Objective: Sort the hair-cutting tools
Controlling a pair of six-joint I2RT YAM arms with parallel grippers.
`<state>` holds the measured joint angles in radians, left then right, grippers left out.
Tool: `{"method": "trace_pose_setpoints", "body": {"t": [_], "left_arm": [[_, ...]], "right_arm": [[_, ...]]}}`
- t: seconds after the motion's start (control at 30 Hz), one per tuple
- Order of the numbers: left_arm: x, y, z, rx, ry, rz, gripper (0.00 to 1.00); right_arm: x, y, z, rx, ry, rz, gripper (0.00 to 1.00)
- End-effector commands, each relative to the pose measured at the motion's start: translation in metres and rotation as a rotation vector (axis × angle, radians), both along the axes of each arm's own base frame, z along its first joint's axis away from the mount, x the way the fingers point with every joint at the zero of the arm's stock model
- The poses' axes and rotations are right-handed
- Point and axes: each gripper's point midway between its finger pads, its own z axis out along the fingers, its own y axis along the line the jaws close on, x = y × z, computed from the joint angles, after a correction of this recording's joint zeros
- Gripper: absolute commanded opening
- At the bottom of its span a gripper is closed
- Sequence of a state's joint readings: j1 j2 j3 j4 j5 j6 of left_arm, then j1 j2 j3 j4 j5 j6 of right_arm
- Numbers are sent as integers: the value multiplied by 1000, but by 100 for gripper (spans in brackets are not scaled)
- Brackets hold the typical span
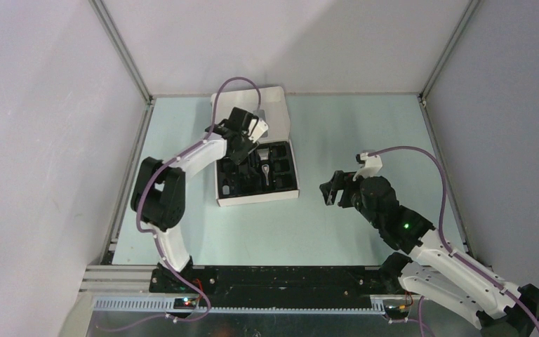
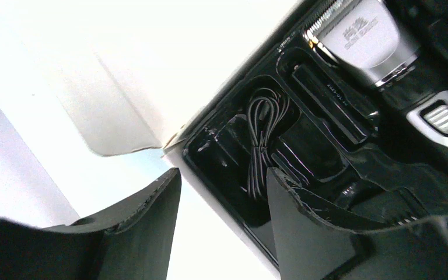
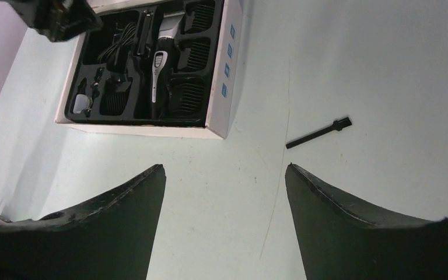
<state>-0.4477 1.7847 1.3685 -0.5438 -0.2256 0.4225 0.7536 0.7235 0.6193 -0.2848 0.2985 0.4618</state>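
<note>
The silver-and-black clipper [image 2: 361, 35] lies in the black tray of the white box [image 1: 256, 199]. The coiled black cord [image 2: 261, 140] sits in a pocket beside it. My left gripper [image 2: 221, 181] hovers open over the box's edge near the cord, holding nothing, with the white rim showing between its fingers. In the right wrist view the clipper [image 3: 160, 64] lies among black comb attachments [image 3: 189, 93]. A thin black brush [image 3: 319, 132] lies alone on the table right of the box. My right gripper [image 3: 224, 169] hangs open above bare table, short of the brush.
The box's white lid [image 1: 275, 105] stands open at the back. Grey walls with metal frame posts [image 1: 123, 53] enclose the table on three sides. The right arm [image 1: 421, 246] stretches in from the near right corner.
</note>
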Motion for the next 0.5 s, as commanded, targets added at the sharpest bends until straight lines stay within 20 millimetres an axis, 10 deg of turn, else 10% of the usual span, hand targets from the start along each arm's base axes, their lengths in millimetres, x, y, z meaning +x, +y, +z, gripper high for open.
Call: {"method": "trace_pose_setpoints", "body": {"t": [0.0,0.13,0.47], "left_arm": [[7,-12,84,-160,-214,54,65],[-4,-10,133,-309,-333,140,71],[-69,73,222,-495,-703,457,100]], "right_arm": [[5,-2,-1,14,52,-58,80],[11,-10,-14,-45,159,-144,80],[23,-14,-69,-207,448,-292,80]]}}
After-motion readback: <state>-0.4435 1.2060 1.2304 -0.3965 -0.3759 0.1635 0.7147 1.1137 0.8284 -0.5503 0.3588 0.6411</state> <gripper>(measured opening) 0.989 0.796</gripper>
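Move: The small black brush lies on the table about 8 cm ahead of the right hand, 2 cm to its right and some 18 cm below. The box's middle is about 12 cm ahead of that hand and 21 cm to its left. The left hand has the coiled cable roughly 6 cm beneath it in the box, the clipper about 9 cm to its right and 3 cm back; the brush is some 30 cm right, 10 cm back and 9 cm below. Making for the brush, the right hand sinks about 6 cm with a slight reach forward, its wide-open fingers tipping some 20 degrees further down and swinging clockwise. Meanwhile the empty left hand climbs nearly 20 cm away from the cable and box, then draws back and left, opening fully as its fingers tilt up towards forward. ##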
